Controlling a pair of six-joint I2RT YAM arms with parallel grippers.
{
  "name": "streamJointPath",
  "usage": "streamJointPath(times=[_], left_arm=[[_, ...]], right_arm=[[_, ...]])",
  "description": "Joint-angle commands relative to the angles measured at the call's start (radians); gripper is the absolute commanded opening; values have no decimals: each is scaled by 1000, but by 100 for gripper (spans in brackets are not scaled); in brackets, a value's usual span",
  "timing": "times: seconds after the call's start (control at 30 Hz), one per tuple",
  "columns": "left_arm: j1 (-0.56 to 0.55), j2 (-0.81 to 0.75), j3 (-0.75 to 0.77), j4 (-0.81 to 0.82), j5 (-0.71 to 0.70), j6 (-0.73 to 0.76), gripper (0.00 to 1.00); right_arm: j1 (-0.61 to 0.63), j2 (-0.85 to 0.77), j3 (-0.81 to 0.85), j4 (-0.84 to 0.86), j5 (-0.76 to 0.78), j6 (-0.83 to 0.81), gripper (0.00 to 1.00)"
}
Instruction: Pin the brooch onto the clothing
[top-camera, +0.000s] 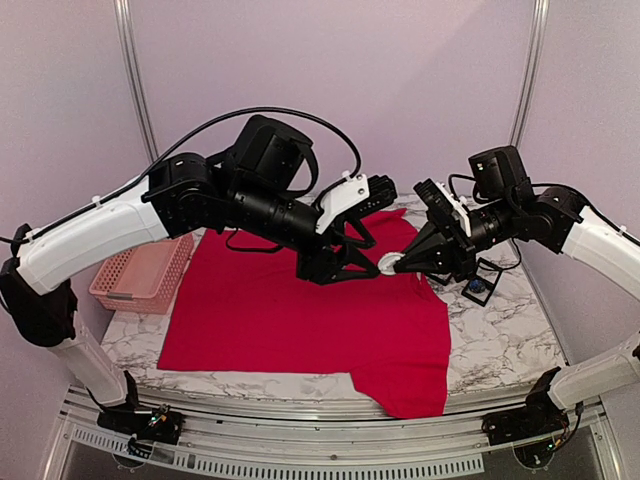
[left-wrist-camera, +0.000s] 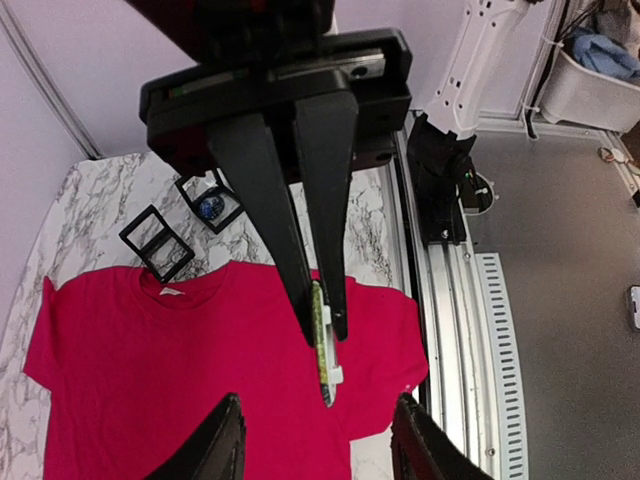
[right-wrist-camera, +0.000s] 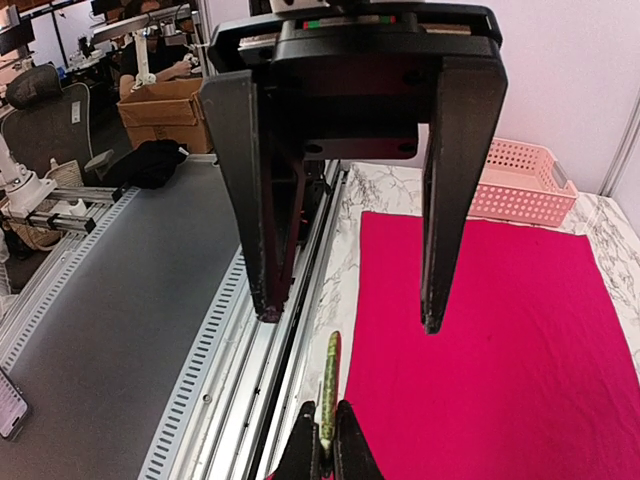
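The clothing, a red T-shirt (top-camera: 280, 320) (left-wrist-camera: 150, 370) (right-wrist-camera: 500, 350), lies flat on the marble table, white neck label (left-wrist-camera: 170, 292) showing. Above its right part my right gripper (top-camera: 398, 264) (right-wrist-camera: 327, 408) is shut on the brooch (top-camera: 388, 264) (right-wrist-camera: 330, 370), a thin disc seen edge-on with a green rim and a white clasp (left-wrist-camera: 326, 375). Facing it, my left gripper (top-camera: 368, 265) (left-wrist-camera: 316, 400) is open. Its fingers (right-wrist-camera: 268, 300) stand on either side of the brooch's free end and do not touch it.
A pink basket (top-camera: 140, 275) (right-wrist-camera: 520, 185) stands at the table's left, beside the shirt's hem. Two black square boxes (left-wrist-camera: 157, 243) lie by the collar, one holding a blue thing (left-wrist-camera: 207, 205) (top-camera: 478, 288). The table's metal front rail (top-camera: 320, 435) runs below the shirt.
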Motion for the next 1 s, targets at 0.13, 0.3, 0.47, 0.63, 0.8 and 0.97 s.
streamJointPath(times=[0.13, 0.3, 0.47, 0.63, 0.8, 0.97], left_arm=[[-34, 40, 16, 24, -56, -98, 36], [-34, 52, 40, 34, -45, -129, 26], [-34, 50, 38, 29, -21, -140, 15], [-37, 47, 35, 30, -8, -145, 0], [-32, 21, 26, 75, -10, -167, 0], [-25, -11, 22, 115, 36, -191, 0]], right_arm=[[7, 10, 25, -26, -4, -29, 0], [7, 10, 29, -34, -1, -33, 0], [8, 10, 29, -45, 4, -43, 0], [8, 12, 29, -46, 8, -44, 0], [8, -24, -24, 65, 75, 30, 31], [7, -162, -235, 435, 69, 208, 49]])
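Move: The brooch is in the right gripper's tips, about 3 cm to the right of the left hand point and 1 cm below it; from the right hand it lies some 2 cm left and 1 cm down. Counted from the left hand and about 30 cm lower, the middle of the red clothing lies some 15 cm ahead and 13 cm left, and the empty black stand about 30 cm ahead and 25 cm right. The left fingers, half open around the near rim of the brooch, shut on it and pinch it, while the left hand eases about 2 cm right onto it, with a small dip that it takes back, and the wrist tilts some 5 degrees. The right hand holds the brooch nearly still until late, then opens about halfway and lets go. ##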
